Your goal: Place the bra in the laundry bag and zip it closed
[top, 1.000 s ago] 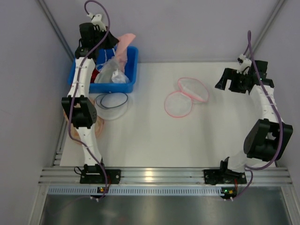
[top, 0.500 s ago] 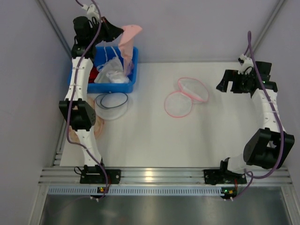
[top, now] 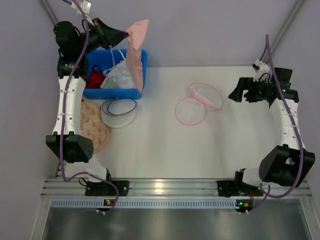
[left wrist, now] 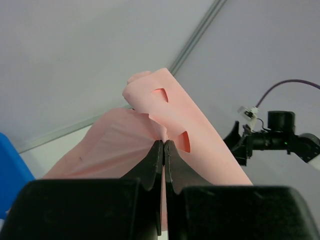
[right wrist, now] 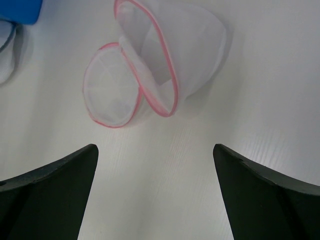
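My left gripper [top: 128, 34] is shut on the pale salmon-pink bra [top: 135, 55], which hangs high above the blue bin [top: 142, 70] at the back left. In the left wrist view the pink bra [left wrist: 190, 135] bunches out from between the pinched fingertips [left wrist: 163, 145]. The laundry bag [top: 198, 103], a white mesh pouch with pink rims, lies open in two discs on the table's middle. My right gripper [top: 235, 94] hovers just to the right of it, open and empty. In the right wrist view the laundry bag [right wrist: 150, 75] lies ahead of the spread fingers [right wrist: 60, 170].
The blue bin holds a red garment [top: 95, 77] and a white garment [top: 119, 76]. A dark-rimmed white mesh disc [top: 119, 111] lies in front of the bin. A beige orange-patterned round pouch [top: 93, 125] sits at the table's left edge.
My left arm has risen, drawing the bra up out of the bin until it hangs long. The right arm has hardly moved.
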You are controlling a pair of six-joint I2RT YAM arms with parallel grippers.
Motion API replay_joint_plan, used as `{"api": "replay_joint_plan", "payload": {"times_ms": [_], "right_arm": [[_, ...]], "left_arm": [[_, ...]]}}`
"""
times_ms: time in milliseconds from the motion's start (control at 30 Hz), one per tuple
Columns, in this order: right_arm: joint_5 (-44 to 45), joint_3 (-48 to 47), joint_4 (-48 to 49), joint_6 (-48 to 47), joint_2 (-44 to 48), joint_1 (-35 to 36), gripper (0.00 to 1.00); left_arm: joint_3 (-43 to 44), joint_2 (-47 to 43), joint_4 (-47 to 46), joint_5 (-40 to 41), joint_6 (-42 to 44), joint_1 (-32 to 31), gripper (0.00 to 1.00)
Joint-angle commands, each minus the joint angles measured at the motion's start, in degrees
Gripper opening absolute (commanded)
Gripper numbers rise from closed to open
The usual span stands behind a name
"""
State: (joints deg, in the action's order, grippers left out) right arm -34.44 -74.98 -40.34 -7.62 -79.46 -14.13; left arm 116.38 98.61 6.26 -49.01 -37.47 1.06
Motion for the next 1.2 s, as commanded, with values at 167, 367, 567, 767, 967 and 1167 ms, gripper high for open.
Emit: {"api": "replay_joint_plan", "payload": {"times_ms": [167,367,567,767,967,1167], "right_arm": [[-17.0,2.6,0.9,2.2,7.1,-0.5,0.99],[-26.9,-4.7,-0.2,10.3,5.9,2.3,0.95],[-24.8,-7.1,4.9,18.0,9.7,7.6,0.92],[-16.4,-8.8,5.6,18.8,14.2,10.5,0.86],[-10.7,-9.2,1.0,19.6,15.2,12.5,0.79],[-0.5,-10.4,-7.9,15.3,16.7,12.5,0.72]], "left_arm": [[-19.2,-14.9,-4.4,-6.0,-0.8,-5.3,0.00],[-30.6,-20.6,-3.1,-0.7,3.3,-15.2,0.00],[-36.6,-22.4,-2.7,14.0,9.0,-27.7,0.00],[-33.9,-17.4,-1.4,25.6,11.4,-38.7,0.00],[-28.4,-11.1,0.2,32.8,12.7,-46.0,0.00],[-26.2,-6.8,1.6,37.1,10.6,-49.2,0.00]]}}
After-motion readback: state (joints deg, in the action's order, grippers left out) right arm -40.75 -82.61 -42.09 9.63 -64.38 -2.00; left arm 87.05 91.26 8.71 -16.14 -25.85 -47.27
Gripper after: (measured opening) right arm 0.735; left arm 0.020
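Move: The left hand, high up, already pinches the pink bra; the laundry bag lies about 29 cm to its right, 7 cm nearer the base and nearly 50 cm below. The blue bin is some 12 cm left and 4 cm ahead, the grey-rimmed bag 8 cm left and 10 cm back. From the open right hand the bra hangs about 45 cm left, 5 cm ahead and 18 cm higher; the laundry bag is 18 cm left, 2 cm ahead, 20 cm below. Left hand carries the bra 27 cm right, down and back; the right rises 14 cm leftward towards it. ##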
